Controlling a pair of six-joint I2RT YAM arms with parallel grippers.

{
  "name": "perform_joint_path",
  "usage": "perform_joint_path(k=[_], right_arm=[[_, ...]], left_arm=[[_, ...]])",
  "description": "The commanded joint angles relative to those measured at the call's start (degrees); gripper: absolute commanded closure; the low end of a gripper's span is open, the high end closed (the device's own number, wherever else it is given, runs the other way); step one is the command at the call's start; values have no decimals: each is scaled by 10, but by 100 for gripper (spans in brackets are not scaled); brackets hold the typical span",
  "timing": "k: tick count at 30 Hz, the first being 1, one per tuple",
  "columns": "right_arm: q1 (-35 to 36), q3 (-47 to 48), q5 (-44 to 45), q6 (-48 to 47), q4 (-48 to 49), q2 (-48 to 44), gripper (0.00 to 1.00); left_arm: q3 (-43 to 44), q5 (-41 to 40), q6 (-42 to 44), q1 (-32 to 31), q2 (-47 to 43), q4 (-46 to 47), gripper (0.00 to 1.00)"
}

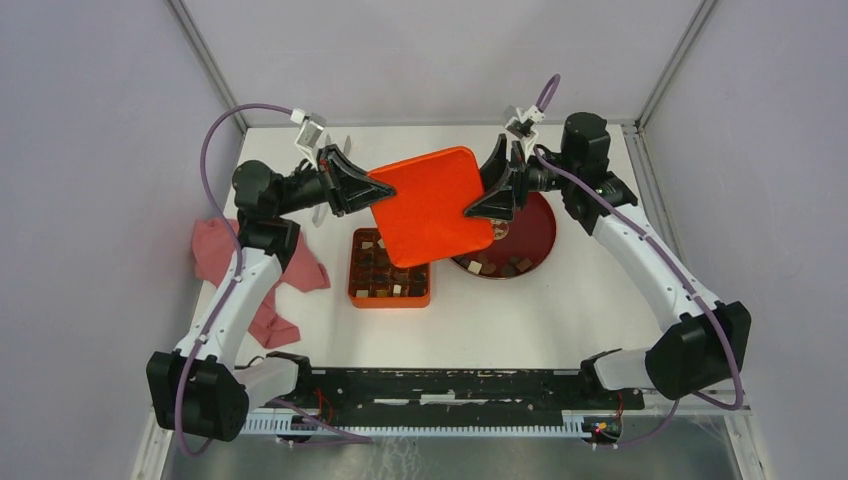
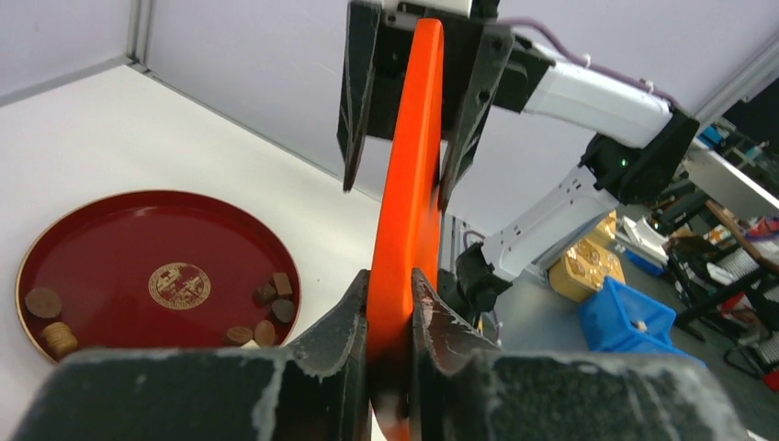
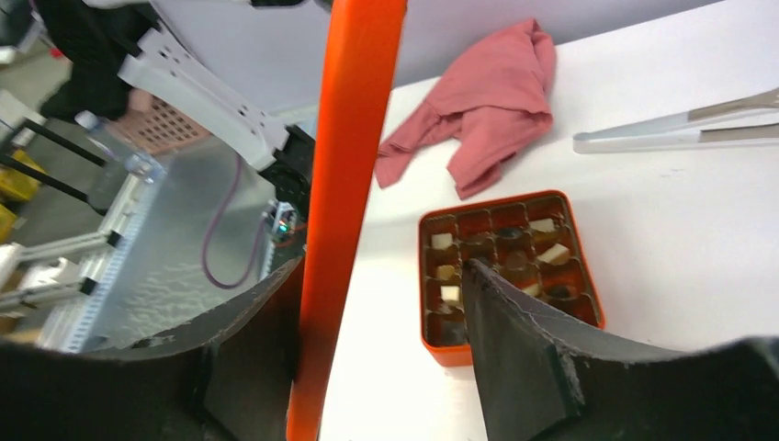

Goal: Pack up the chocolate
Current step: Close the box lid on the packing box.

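A flat orange lid (image 1: 430,205) hangs tilted above the table between both grippers. My left gripper (image 2: 390,280) is shut on its left edge. My right gripper (image 3: 384,265) is open, its jaws straddling the lid's right edge (image 3: 344,184), and the lid lies against one finger. Below, the orange compartmented box (image 1: 390,300) holds several chocolate pieces (image 3: 542,253) and is partly hidden by the lid. More chocolate pieces (image 2: 266,303) lie on the round dark-red plate (image 2: 110,248), to the right of the box in the top view (image 1: 530,225).
A crumpled pink cloth (image 1: 255,270) lies left of the box. White tongs (image 3: 680,129) lie on the table beyond the box. The cell's walls close in the table at the back and on both sides.
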Motion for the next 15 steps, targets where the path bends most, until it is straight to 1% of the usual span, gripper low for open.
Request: perform_joint_path(k=[1, 2, 3, 6, 7, 9, 10, 12, 13, 15], right_arm=[[17, -4, 54, -121, -87, -8, 32], [22, -15, 55, -113, -69, -11, 34], [26, -23, 51, -101, -49, -14, 38], [31, -42, 27, -31, 32, -24, 58], [31, -48, 18, -3, 61, -27, 67], [29, -57, 9, 49, 111, -32, 82], [25, -62, 6, 72, 132, -33, 88], [13, -73, -8, 109, 173, -32, 95], [6, -78, -11, 123, 190, -30, 97], [2, -87, -20, 144, 218, -26, 99]], left_arm=[[12, -62, -78, -3, -22, 56, 98], [8, -64, -97, -4, -20, 78, 98], [6, -65, -113, -5, -19, 94, 98], [3, -64, -134, -5, -20, 117, 98], [1, -59, -143, -5, -19, 128, 98], [-6, -51, -185, -4, -17, 180, 98], [-10, -48, -216, -4, -13, 219, 98], [-16, -42, -312, -3, 5, 321, 98], [-16, -42, -369, -3, 20, 389, 98], [-15, -61, -517, -3, 73, 567, 98]])
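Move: My left hand already holds the lid by its left side; the lid's middle lies about 6 cm to that hand's right, 2 cm back and level with it. From my open right hand the lid's middle is some 6 cm left and 2 cm back. The packing box lies about 35 cm below my left hand, 4 cm back and 2 cm to its left. The red tray sits roughly 6 cm right of my right hand, 4 cm farther out and 34 cm down. With my right hand I close the open fingers around the lid's right edge and pinch it, first dipping about 2.5 cm and easing slightly left, then drawing back some 2 cm and rising a little. My left hand keeps its grip and lifts its side of the lid about 4 cm, drifting back late on, its fingertips tipping up some 10 degrees. ##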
